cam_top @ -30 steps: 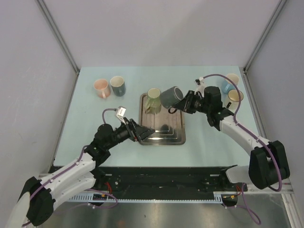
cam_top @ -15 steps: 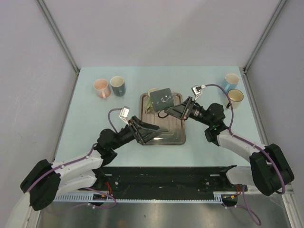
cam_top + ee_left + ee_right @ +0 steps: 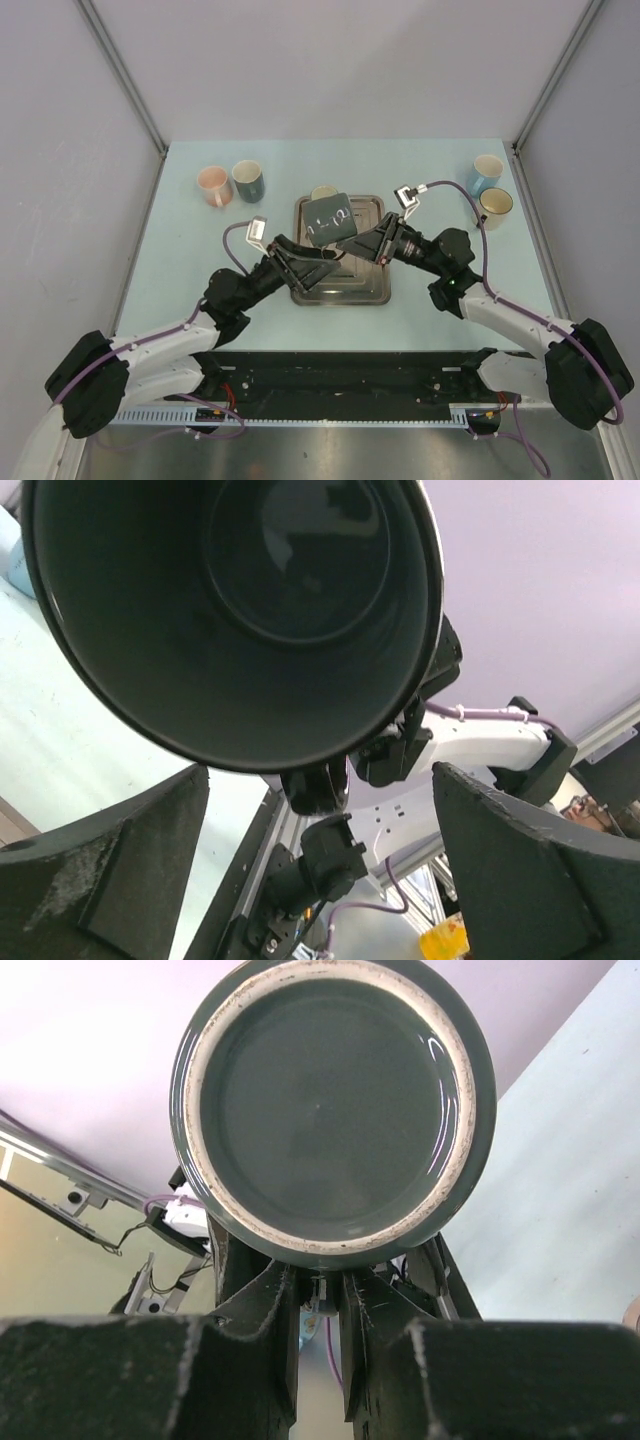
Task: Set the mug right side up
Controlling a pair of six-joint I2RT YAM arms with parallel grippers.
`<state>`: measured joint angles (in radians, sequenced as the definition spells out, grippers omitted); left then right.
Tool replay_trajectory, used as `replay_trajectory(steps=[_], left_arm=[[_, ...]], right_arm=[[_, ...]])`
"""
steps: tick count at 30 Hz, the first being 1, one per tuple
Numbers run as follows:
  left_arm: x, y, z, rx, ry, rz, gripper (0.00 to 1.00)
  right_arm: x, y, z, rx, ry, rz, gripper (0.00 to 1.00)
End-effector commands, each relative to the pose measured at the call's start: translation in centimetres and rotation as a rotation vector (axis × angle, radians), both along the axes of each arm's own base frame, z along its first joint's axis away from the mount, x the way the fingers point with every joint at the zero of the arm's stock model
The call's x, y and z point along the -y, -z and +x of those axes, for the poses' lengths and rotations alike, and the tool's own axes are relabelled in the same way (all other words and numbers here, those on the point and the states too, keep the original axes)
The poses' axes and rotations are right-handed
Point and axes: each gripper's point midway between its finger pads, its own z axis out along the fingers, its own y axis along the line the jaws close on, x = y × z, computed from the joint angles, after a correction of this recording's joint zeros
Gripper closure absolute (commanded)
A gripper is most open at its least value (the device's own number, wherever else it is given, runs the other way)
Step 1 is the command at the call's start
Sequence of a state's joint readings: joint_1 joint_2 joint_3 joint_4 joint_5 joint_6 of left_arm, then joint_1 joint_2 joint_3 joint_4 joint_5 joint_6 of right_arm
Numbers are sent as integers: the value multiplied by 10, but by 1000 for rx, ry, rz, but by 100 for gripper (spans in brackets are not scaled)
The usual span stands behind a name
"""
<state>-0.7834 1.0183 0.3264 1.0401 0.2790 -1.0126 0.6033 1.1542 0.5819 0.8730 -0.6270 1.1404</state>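
A dark grey mug (image 3: pixel 330 220) hangs in the air over the metal tray (image 3: pixel 340 290), lying sideways. My right gripper (image 3: pixel 372 243) is shut on it from the right. In the right wrist view its round base (image 3: pixel 335 1100) faces the camera, and the right gripper (image 3: pixel 318 1290) has its fingers (image 3: pixel 250 1340) closed tight just under it; the exact grip spot is hidden. The mug's open mouth (image 3: pixel 240 610) faces my left gripper (image 3: pixel 320 810), whose fingers (image 3: pixel 100 870) stand wide apart below the rim without touching it. From above, the left gripper (image 3: pixel 315 262) sits just under the mug.
A green mug (image 3: pixel 323 191) stands at the tray's far edge, mostly hidden behind the held mug. A pink mug (image 3: pixel 212 184) and a dark teal mug (image 3: pixel 247 180) stand at the back left. A light blue mug (image 3: pixel 487 170) and a cream mug (image 3: pixel 495 205) stand at the back right.
The right arm has carried the mug left and towards me over the tray, turning it. The left gripper has risen and moved right, up to the mug's mouth.
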Motion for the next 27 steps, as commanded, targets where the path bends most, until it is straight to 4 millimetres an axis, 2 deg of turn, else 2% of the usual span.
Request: replay_trajectory(steps=[1, 5, 9, 12, 15, 27], left_arm=[[-4, -30, 7, 51, -52, -61, 7], [-7, -45, 5, 82, -47, -106, 17], [-3, -47, 5, 88, -34, -96, 26], [-3, -48, 4, 87, -26, -104, 41], [-2, -48, 4, 80, -21, -107, 51], [0, -59, 7, 37, -3, -150, 53]], right_arm=[[5, -39, -11, 132, 31, 81, 100], [5, -38, -12, 136, 41, 67, 100], [5, -38, -14, 140, 38, 66, 100], [3, -36, -14, 138, 38, 58, 100], [2, -35, -14, 138, 39, 55, 100], [0, -25, -14, 180, 98, -15, 100]])
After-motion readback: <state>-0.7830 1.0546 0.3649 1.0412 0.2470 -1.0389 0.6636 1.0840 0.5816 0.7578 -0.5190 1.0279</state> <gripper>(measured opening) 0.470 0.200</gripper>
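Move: The dark green mug hangs on its side between the hands, mouth towards the left gripper. Its middle is about 7 cm ahead, 1 cm left and 3 cm above the left hand. The handle is only some 2 cm ahead and 1 cm right of that hand, about level. From the right hand, which pinches the handle, the mug's middle is roughly 5 cm ahead, 2 cm left and 3 cm up. The light green mug stands some 16 cm ahead, 4 cm left and 23 cm below the left hand. The left hand eases about 1 cm forward and 1 cm up to bring its fingers around the handle, closing them from wide open to about half and stopping there, one on each side of it; whether they touch can't be seen. The right hand keeps its pinch on the same handle and holds the mug out almost in place, drawing back only about half a centimetre and turning some 5 degrees. ##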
